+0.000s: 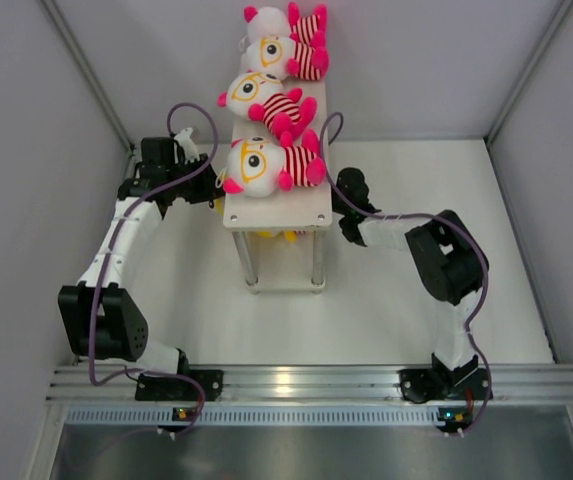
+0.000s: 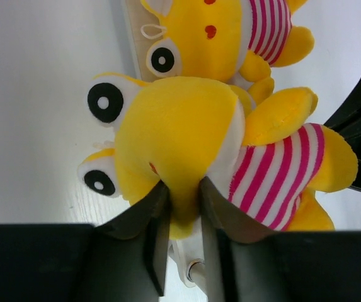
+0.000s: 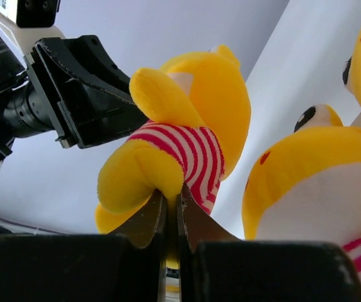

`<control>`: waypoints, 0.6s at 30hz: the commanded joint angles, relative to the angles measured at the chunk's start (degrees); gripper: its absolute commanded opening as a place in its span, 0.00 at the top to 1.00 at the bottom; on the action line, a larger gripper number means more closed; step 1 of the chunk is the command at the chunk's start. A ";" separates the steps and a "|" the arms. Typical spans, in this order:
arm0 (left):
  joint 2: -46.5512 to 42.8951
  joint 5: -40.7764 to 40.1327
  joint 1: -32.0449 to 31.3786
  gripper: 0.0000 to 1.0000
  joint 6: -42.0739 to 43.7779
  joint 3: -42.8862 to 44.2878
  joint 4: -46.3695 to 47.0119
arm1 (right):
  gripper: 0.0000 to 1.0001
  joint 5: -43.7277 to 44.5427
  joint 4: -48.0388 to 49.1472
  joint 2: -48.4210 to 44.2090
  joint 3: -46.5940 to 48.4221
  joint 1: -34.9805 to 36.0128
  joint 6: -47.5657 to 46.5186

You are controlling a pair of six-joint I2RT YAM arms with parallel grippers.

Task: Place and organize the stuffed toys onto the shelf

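Observation:
The white shelf (image 1: 276,210) stands mid-table with four white-headed stuffed toys lying in a row on its top board, from far (image 1: 278,50) to near (image 1: 266,165). Under the board a bit of yellow toy (image 1: 276,236) shows. My left gripper (image 1: 211,190) reaches in from the shelf's left side and my right gripper (image 1: 339,208) from its right. The left gripper (image 2: 180,185) is opening on the head of a yellow striped-shirt toy (image 2: 180,126). The right gripper (image 3: 172,192) is shut on a limb of that same toy (image 3: 193,107). A second yellow toy (image 2: 212,38) lies just behind it and shows in the right wrist view (image 3: 312,182).
The shelf's thin metal legs (image 1: 251,262) stand between the two arms. Grey walls (image 1: 26,120) enclose the table on the left, right and back. An aluminium rail (image 1: 296,382) runs along the near edge at the arm bases.

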 commanded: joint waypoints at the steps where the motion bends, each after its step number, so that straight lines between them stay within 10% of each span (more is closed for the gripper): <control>1: -3.88 -2.39 -0.27 0.67 3.87 1.44 3.19 | 1.00 -2.37 6.90 -1.86 -0.19 -0.69 2.02; 6: -7.65 -8.10 -0.01 0.37 9.15 0.30 2.93 | 1.00 -7.63 11.65 -3.36 -0.37 -1.31 4.75; 18: -9.51 -6.61 0.61 0.32 17.50 -4.00 -4.81 | 1.00 -12.05 9.64 -9.07 -7.49 -1.40 2.56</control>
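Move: The left hand still pinches the yellow toy's head; the toy's middle is about 3 cm ahead and 6 cm right of that hand, level with it. The right hand has the same toy by its legs, the middle some 4 cm ahead and 5 cm left. The nearest resting toy lies 3 cm ahead, 4 cm left and 12 cm below the right hand, a second one 8 cm beyond it; the free front shelf spot is about 7 cm back, 2 cm left, 14 cm below. Upward and to its left the left hand peels off the toy's head, fingers opening wide and tilting up, rising some 4 cm before easing back and slightly down. The right hand keeps its pinch on the legs and draws the toy back about 5 cm under the shelf top, towards the free front spot, with a slight lift, a little to its right and a small counter-clockwise turn. ##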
